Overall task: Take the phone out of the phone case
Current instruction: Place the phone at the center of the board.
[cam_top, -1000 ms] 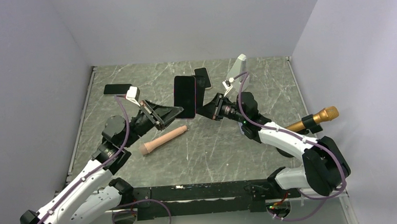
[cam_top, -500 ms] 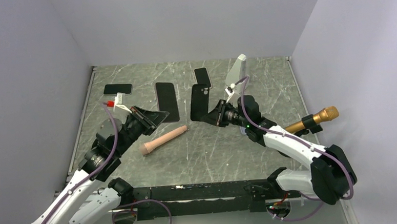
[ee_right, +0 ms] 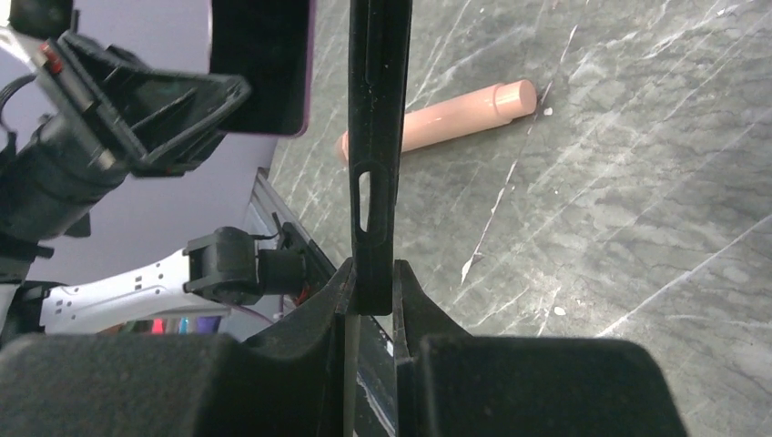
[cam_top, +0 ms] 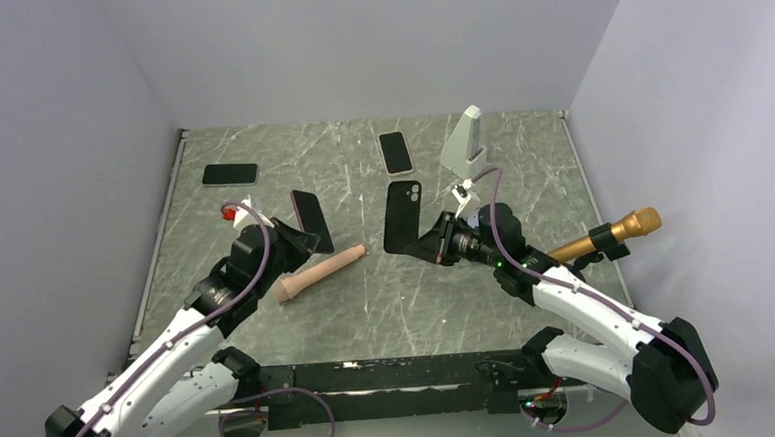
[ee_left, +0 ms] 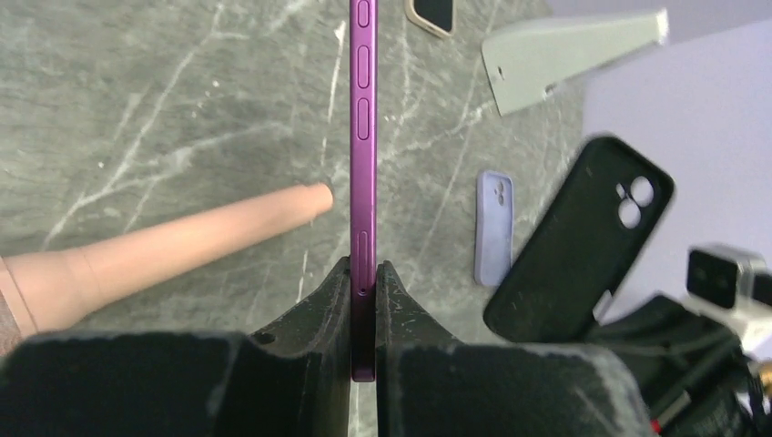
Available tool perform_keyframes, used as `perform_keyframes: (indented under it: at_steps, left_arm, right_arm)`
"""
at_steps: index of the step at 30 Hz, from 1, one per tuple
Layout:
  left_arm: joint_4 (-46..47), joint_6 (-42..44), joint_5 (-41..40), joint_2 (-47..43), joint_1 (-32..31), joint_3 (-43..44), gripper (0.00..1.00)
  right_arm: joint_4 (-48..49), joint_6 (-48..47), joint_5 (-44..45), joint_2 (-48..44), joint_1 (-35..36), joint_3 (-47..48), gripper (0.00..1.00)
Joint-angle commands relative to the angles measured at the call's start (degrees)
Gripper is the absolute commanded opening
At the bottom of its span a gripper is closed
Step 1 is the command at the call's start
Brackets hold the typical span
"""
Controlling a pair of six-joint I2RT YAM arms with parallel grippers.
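The purple phone (ee_left: 362,137) stands edge-on between the jaws of my left gripper (ee_left: 364,291), which is shut on its lower end. From above, the phone (cam_top: 312,214) is held up left of centre by the left gripper (cam_top: 300,241). The empty black phone case (ee_right: 378,137) is pinched at its bottom edge by my right gripper (ee_right: 371,291). In the top view the case (cam_top: 401,216) stands upright, camera cutout at the top, in the right gripper (cam_top: 435,244). Phone and case are apart, with a clear gap between them.
A pink cylinder (cam_top: 319,272) lies on the table between the arms. Other phones lie at the back left (cam_top: 230,174) and back centre (cam_top: 395,152). A grey wedge stand (cam_top: 463,142) and a gold microphone (cam_top: 615,233) are on the right. A lilac case (ee_left: 494,228) lies flat.
A second ago phone and case were together between both grippers. The arms have drawn apart and back toward the near edge, the left with the phone, the right with the case.
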Motion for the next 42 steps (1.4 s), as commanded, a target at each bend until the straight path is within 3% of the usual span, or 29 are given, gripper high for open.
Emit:
perform_keyframes:
  at_steps: [1,7,10,16,18,21,29,35,42]
  left_arm:
    - [8.0,-0.5,1.2,4.1,5.4,3.9,0.0]
    - [12.7,-7.1,6.4,11.9,18.2,2.0,0.0]
    - [18.0,-10.8,3.7,12.1,24.1,-2.5,0.0]
    - [35.8,-14.2,-3.5,13.8,34.4,-12.0,0.0]
    - [38.9,-17.6,-2.7,16.8,38.0,-12.9,0.0]
    - [50.8,-21.3,0.6,23.4,42.0,-15.3,0.0]
    - [68.2,-24.6,1.3,42.4,44.8,-12.3,0.0]
    - [71.1,-25.0,0.0,50.8,44.4,-7.0,0.01]
    - [65.7,-24.6,-5.0,55.5,43.4,-1.3,0.02]
  right_arm:
    - [-0.4,0.0,1.1,-3.7,0.2,-1.1,0.0]
    - [-3.7,-0.6,2.2,-7.7,0.2,-1.9,0.0]
    - [-5.8,-0.9,2.9,-9.9,0.2,-2.3,0.0]
    - [-9.6,-1.8,4.4,-12.8,0.1,-2.1,0.0]
    - [-10.3,-1.9,4.6,-13.1,0.2,-2.1,0.0]
    - [-10.6,-1.8,4.5,-13.6,0.1,-2.3,0.0]
    - [-11.0,-1.4,4.7,-14.5,0.2,-2.7,0.0]
    - [-13.0,-1.9,6.1,-16.1,0.2,-2.1,0.0]
    - [-12.7,-1.2,5.8,-16.2,0.1,-2.0,0.0]
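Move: I hold the freed phone high in my left hand. The black phone it is being carried to lies about 33 cm ahead, 28 cm to the left and some 19 cm below. The peach microphone is almost straight under me, 3 cm ahead and 17 cm down. The black case, in my right hand, hangs about 6 cm ahead and 20 cm to the right. From my right hand the black phone is roughly 36 cm ahead, 51 cm left and 17 cm lower. Still pinching the phone, I swing my left hand away from the case: ahead at first, then mostly left, then ahead again towards the black phone, some 30 cm across the board and 12 cm down overall, with a slight rise at the end. The wrist turns about 50 degrees counter-clockwise and rolls its left side down. My right hand eases back and right about 5 cm, keeping its grip on the case. ##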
